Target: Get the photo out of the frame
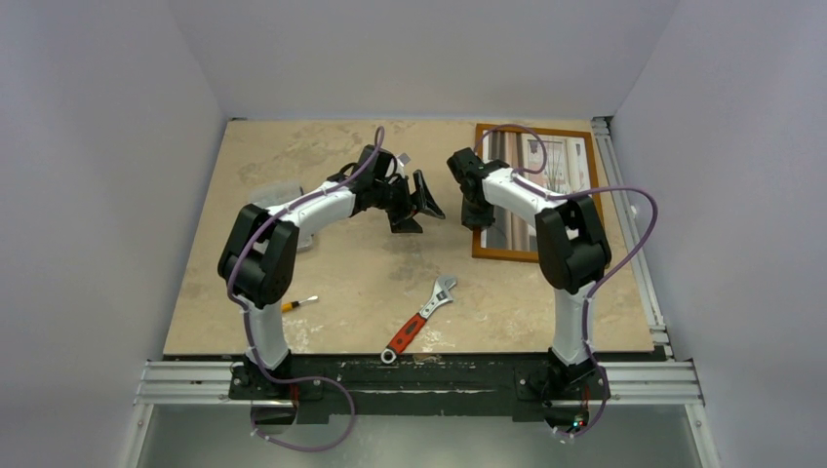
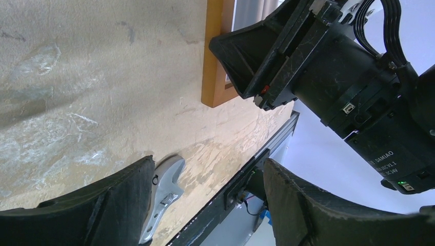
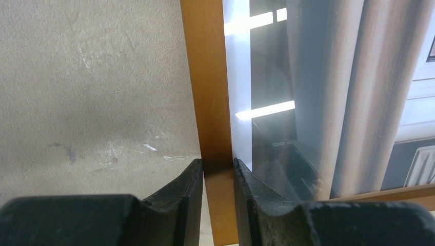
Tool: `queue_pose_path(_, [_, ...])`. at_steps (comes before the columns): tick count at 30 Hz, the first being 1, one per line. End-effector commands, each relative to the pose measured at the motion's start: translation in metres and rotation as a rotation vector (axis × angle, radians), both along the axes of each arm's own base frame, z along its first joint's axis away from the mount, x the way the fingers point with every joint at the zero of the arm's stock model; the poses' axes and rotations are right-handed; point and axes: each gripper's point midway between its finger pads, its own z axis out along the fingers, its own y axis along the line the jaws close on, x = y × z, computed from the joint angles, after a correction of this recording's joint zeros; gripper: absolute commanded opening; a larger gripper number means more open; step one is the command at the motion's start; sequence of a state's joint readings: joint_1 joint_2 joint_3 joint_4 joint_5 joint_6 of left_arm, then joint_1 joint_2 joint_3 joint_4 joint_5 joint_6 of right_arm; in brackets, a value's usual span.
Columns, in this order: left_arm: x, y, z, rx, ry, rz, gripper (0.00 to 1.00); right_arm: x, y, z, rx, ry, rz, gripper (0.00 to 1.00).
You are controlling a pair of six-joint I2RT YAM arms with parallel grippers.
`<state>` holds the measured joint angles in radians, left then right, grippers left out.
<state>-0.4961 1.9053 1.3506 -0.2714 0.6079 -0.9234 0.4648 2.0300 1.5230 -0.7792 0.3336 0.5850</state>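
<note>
The frame (image 1: 507, 256), a large rectangle with a narrow orange-brown wooden border, lies flat at the table's far right. The photo (image 1: 564, 166) of curtains and a window sits inside it. My right gripper (image 1: 480, 220) points down at the frame's left side. In the right wrist view its two fingers straddle the wooden border (image 3: 205, 77), one tip against each edge of it, and the right gripper (image 3: 218, 166) stands slightly open around that strip, with the photo (image 3: 333, 102) just to the right. My left gripper (image 1: 420, 201) hovers open and empty left of it, as the left wrist view (image 2: 208, 164) also shows.
A red-handled adjustable wrench (image 1: 421, 317) lies near the front edge; its silver head (image 2: 164, 189) shows by my left finger. A small yellow screwdriver (image 1: 299, 303) rests at the front left. A metal rail (image 1: 624, 200) runs along the table's right edge beside the frame.
</note>
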Motion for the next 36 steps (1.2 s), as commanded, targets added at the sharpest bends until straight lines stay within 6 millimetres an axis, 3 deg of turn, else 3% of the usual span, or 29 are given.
queue_pose_path(1, [0.008, -0.004, 0.035, -0.054, -0.082, -0.014, 0.75, -0.004, -0.008, -0.005, -0.041, 0.014, -0.057, 0.23])
queue_pose_path(7, [0.007, -0.006, 0.035, -0.067, -0.078, -0.028, 0.76, -0.007, -0.009, -0.014, -0.041, 0.019, -0.077, 0.21])
queue_pose_path(11, [0.007, -0.01, 0.033, -0.08, -0.078, -0.052, 0.78, -0.007, -0.01, -0.017, -0.037, 0.006, -0.076, 0.11])
queue_pose_path(13, [0.008, -0.01, 0.031, -0.089, -0.08, -0.059, 0.79, -0.005, -0.01, -0.014, -0.036, -0.016, -0.065, 0.01])
queue_pose_path(16, [0.012, -0.009, 0.028, -0.105, -0.081, -0.065, 0.79, -0.003, -0.008, -0.004, -0.013, -0.061, -0.028, 0.0])
queue_pose_path(23, [0.03, -0.009, 0.01, -0.099, -0.072, -0.059, 0.78, -0.003, 0.01, 0.046, 0.151, -0.219, 0.069, 0.0])
queue_pose_path(29, [0.041, -0.043, -0.004, -0.124, -0.045, -0.078, 0.78, -0.004, 0.02, 0.064, 0.226, -0.274, 0.122, 0.0])
queue_pose_path(36, [0.053, -0.085, 0.003, -0.229, -0.05, -0.083, 0.81, -0.01, 0.022, 0.071, 0.259, -0.289, 0.135, 0.0])
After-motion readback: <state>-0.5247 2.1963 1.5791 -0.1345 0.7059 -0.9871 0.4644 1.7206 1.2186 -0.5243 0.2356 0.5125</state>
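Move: Between the right fingers, already pinched, is the picture frame's left rim, about 5 cm out from its near corner; the frame's middle lies some 10 cm to the right and 9 cm ahead. From the left hand, which is empty and open, that held stretch of rim is about 8 cm right, 4 cm ahead and 8 cm below, while the wrench's middle lies roughly 12 cm back, 3 cm left and 10 cm below. Keeping its pinch on the rim, the right hand first stays put, then lifts about 4 cm while drawing slightly back, tilting the frame's left side up. The left hand rises a touch, then sweeps right, forward and down, some 5 cm rightward, towards the raised rim with fingers staying open; it comes close, with no touch visible. ##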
